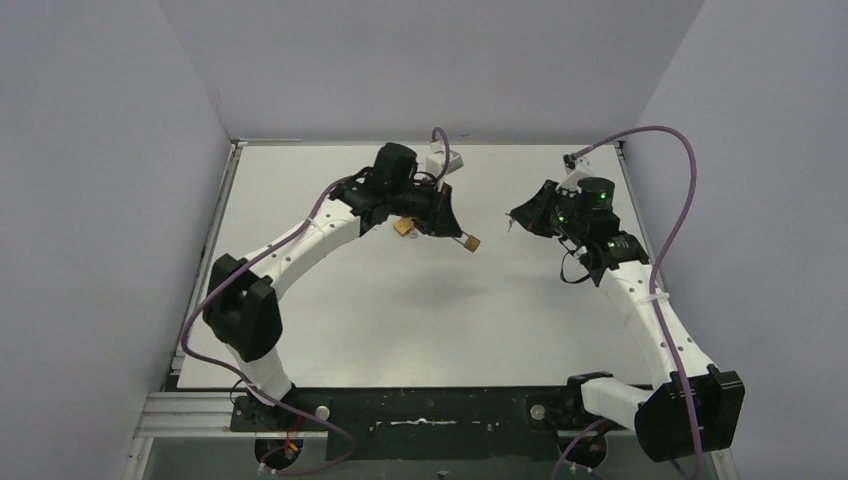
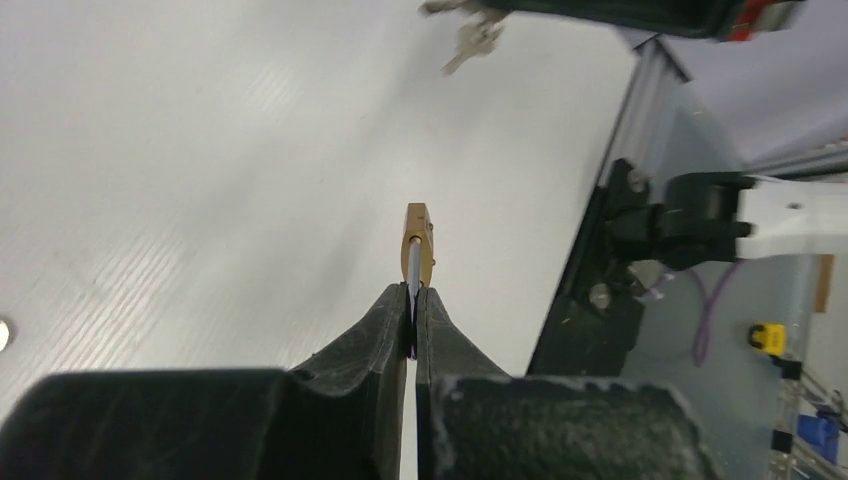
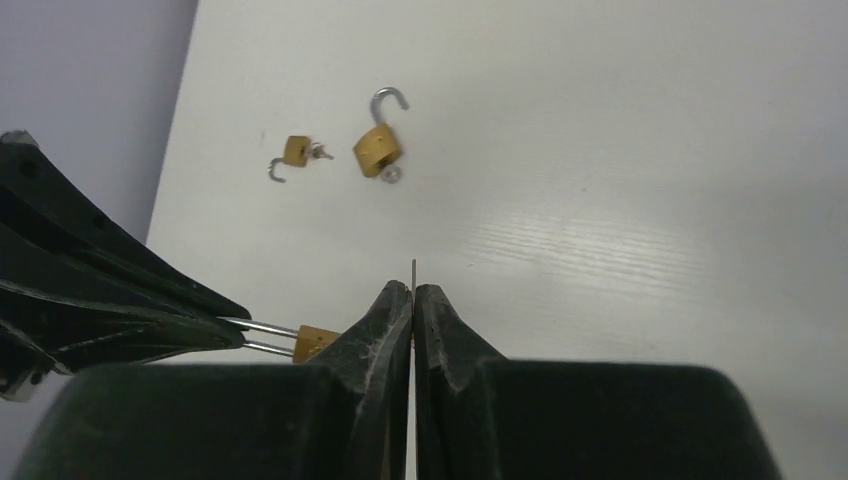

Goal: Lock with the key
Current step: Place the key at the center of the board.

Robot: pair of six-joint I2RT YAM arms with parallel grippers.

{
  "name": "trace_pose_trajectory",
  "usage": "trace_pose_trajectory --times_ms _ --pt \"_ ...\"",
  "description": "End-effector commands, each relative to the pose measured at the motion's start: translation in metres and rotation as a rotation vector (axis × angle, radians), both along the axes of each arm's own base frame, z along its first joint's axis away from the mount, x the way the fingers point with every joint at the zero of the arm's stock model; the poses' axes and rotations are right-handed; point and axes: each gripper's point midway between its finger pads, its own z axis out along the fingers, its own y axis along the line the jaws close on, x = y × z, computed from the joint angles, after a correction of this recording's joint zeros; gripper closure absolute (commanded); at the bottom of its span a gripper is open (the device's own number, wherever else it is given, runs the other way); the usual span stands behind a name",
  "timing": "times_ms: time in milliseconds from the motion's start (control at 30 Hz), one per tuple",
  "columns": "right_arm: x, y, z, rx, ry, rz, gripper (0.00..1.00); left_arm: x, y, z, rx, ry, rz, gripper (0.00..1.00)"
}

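Observation:
My left gripper (image 2: 413,290) is shut on the steel shackle of a small brass padlock (image 2: 418,243), whose body sticks out past the fingertips above the table. In the top view this padlock (image 1: 470,242) points right, toward my right gripper (image 1: 514,222), with a gap between them. My right gripper (image 3: 413,288) is shut on a thin key (image 3: 414,268), seen edge-on with its tip poking past the pads. In the right wrist view the held padlock (image 3: 315,343) sits just left of my fingers. A bunch of keys (image 2: 476,40) hangs under the right gripper in the left wrist view.
Two more brass padlocks lie on the white table (image 3: 620,200): a larger one with an open shackle (image 3: 378,150) and a smaller one with a key in it (image 3: 295,152). One padlock (image 1: 404,227) shows beside my left gripper from above. Grey walls enclose the table.

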Motion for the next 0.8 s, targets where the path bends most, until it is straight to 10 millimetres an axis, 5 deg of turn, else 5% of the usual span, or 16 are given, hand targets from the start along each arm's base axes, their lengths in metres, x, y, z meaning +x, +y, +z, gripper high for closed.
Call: trace_pose_trajectory --times_ms 0,133,333,767 --pt "0.011 -0.041 -0.026 -0.078 0.041 -0.256 1.0 0.034 0.011 -0.031 0.217 -0.081 0.147 1.0" --pt "0.018 -0.05 -0.066 -0.08 0.145 -0.348 1.0 0.064 0.015 -0.055 0.317 -0.077 0.339 1.0" --pt "0.033 -0.029 -0.117 -0.079 0.276 -0.338 1.0 0.089 0.013 -0.075 0.329 0.004 0.533 1.0" --pt "0.079 0.039 -0.142 -0.008 0.214 -0.274 1.0 0.103 0.01 -0.11 0.616 0.04 0.716 1.0"
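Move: Both hands are some 24 cm above the board, the left still holding the brass lock, the right still holding the key. The board's centre lies about 8 cm ahead and 14 cm left of the right hand, and about 12 cm ahead and 5 cm left of the left hand. The large padlock lies on the board some 17 cm ahead and 12 cm left of the left hand; the small padlock is level with it, 12 cm farther left. Down about 18 cm goes the right hand with its key, tipping its fingers some 25 degrees more steeply; it first strays right, then turns back left and eases slightly forward towards the board's centre. The left hand, keeping its grip on the lock's shackle, sinks quickly, then swings forward about 10 cm while its fingers turn from pointing right to mostly down. ##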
